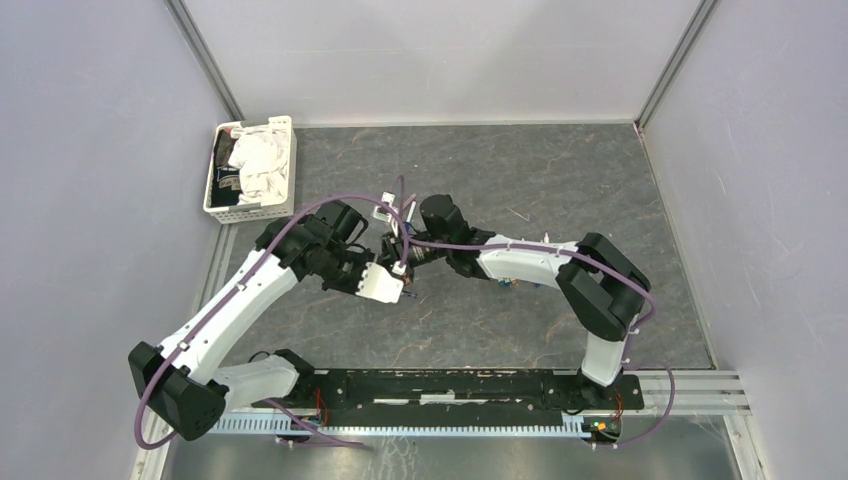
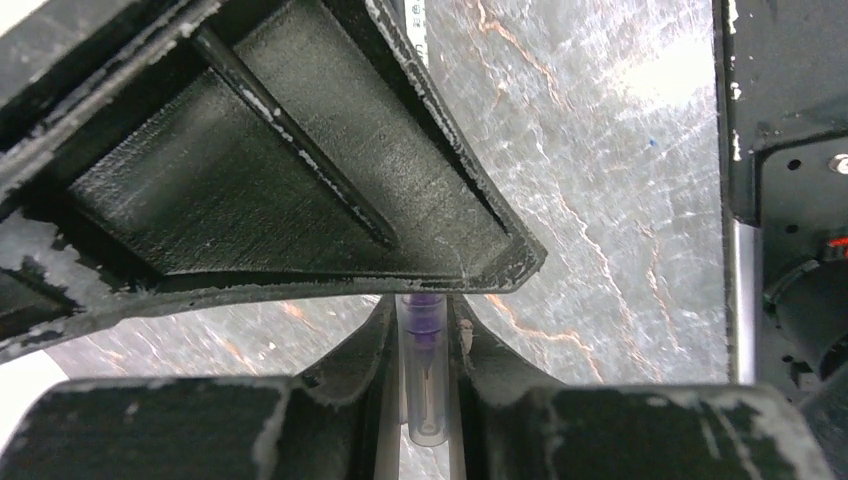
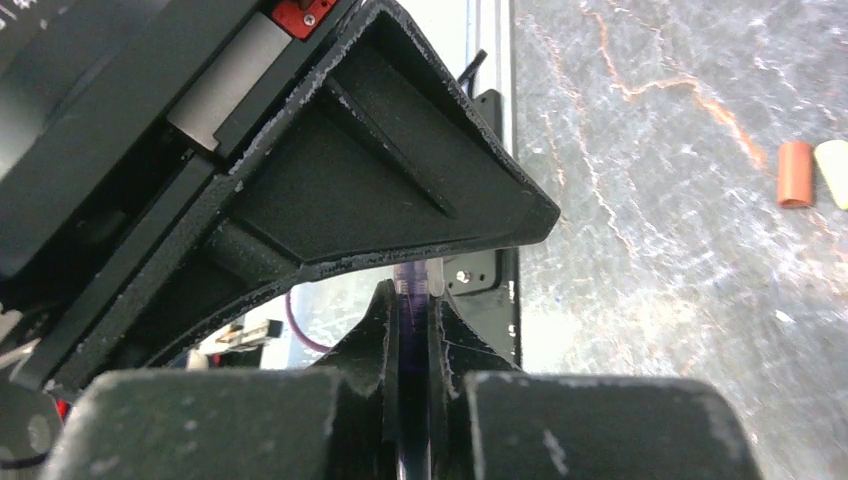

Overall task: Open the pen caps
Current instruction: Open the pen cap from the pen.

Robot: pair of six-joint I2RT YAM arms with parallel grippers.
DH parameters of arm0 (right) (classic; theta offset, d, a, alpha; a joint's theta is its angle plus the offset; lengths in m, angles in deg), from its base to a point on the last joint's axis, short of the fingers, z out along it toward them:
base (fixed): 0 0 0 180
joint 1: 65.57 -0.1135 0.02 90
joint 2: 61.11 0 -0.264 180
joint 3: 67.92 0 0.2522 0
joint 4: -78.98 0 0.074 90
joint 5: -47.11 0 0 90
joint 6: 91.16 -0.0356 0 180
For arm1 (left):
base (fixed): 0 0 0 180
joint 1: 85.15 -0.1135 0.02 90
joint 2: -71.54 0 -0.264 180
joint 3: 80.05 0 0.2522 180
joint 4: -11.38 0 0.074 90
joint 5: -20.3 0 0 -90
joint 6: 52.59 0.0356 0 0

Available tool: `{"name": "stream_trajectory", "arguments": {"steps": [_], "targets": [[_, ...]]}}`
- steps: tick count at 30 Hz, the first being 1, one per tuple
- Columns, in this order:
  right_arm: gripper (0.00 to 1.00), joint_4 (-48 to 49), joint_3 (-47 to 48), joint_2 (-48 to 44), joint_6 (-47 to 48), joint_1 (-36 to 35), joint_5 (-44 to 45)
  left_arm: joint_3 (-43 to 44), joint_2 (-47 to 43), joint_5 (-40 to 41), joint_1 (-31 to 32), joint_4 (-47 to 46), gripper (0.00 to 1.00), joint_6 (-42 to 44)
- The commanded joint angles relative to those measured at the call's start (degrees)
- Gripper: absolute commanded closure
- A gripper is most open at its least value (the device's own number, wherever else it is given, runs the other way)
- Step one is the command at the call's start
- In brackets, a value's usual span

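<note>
A purple pen hangs between my two grippers above the middle of the table. The left gripper [image 1: 403, 286] [image 2: 428, 385] is shut on its clear cap [image 2: 428, 400], and a purple nib shows through the plastic. The right gripper [image 1: 409, 256] [image 3: 415, 335] is shut on the dark purple barrel [image 3: 413, 350]; the pen's far end is hidden behind the upper finger. In the right wrist view an orange pen cap [image 3: 795, 173] and a pale cap [image 3: 832, 172] lie loose on the table at the right edge.
A white basket [image 1: 248, 212] holding crumpled cloths stands at the back left corner. Small coloured bits [image 1: 506, 284] lie under the right forearm. The black base rail [image 1: 450, 385] runs along the near edge. Walls close in the table on three sides.
</note>
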Motion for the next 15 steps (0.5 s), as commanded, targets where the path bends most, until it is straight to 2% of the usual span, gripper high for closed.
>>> {"name": "stream_trajectory", "arguments": {"steps": [1,3,6,9,12,15], "targets": [[1.0,-8.5,-8.1,-5.8,10.9,3.0,0.0,-0.3,-0.3,7.8,-0.4,1.1,0.98,5.6],[1.0,-14.5,-12.5,-8.3,16.6,4.4,1.6,0.5,0.3,9.7,-2.3,0.9,0.98,7.6],[1.0,-17.5,-18.1,-12.4,19.7,6.3,3.4,3.4,2.4,8.5,-6.3,0.9,0.98,10.1],[1.0,-18.9,-20.9,-15.3,20.9,7.2,4.7,5.3,4.8,6.7,-7.6,0.6,0.98,10.0],[1.0,-19.3,-21.2,-18.2,21.2,8.3,6.6,3.7,5.1,2.4,-7.7,-3.3,0.98,8.0],[1.0,-20.7,-21.1,-21.2,21.4,12.0,11.0,0.3,6.2,-2.2,-7.6,-11.3,0.98,0.8]]}}
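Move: The left hand already holds the clear pen cap between its finger pads, and the right hand still grips the purple pen's barrel. From the right hand the cap lies about 4 cm to the left and 3 cm higher, roughly level fore and aft. Down on the table, some 15 cm below the left hand, the loose caps lie about 7 cm ahead of it, and the blue-tipped marker about 24 cm ahead and 12 cm to its right. Keeping its pinch on the barrel, the right hand pulls the pen out of the cap that the left fingers still hold, sweeping about 12 cm to the right and 9 cm down, its fingertips tipping some 20 degrees downward. The left hand travels about 5 cm forward, swinging nearly 4 cm left before easing slightly back right; both grippers stay shut on their parts. ##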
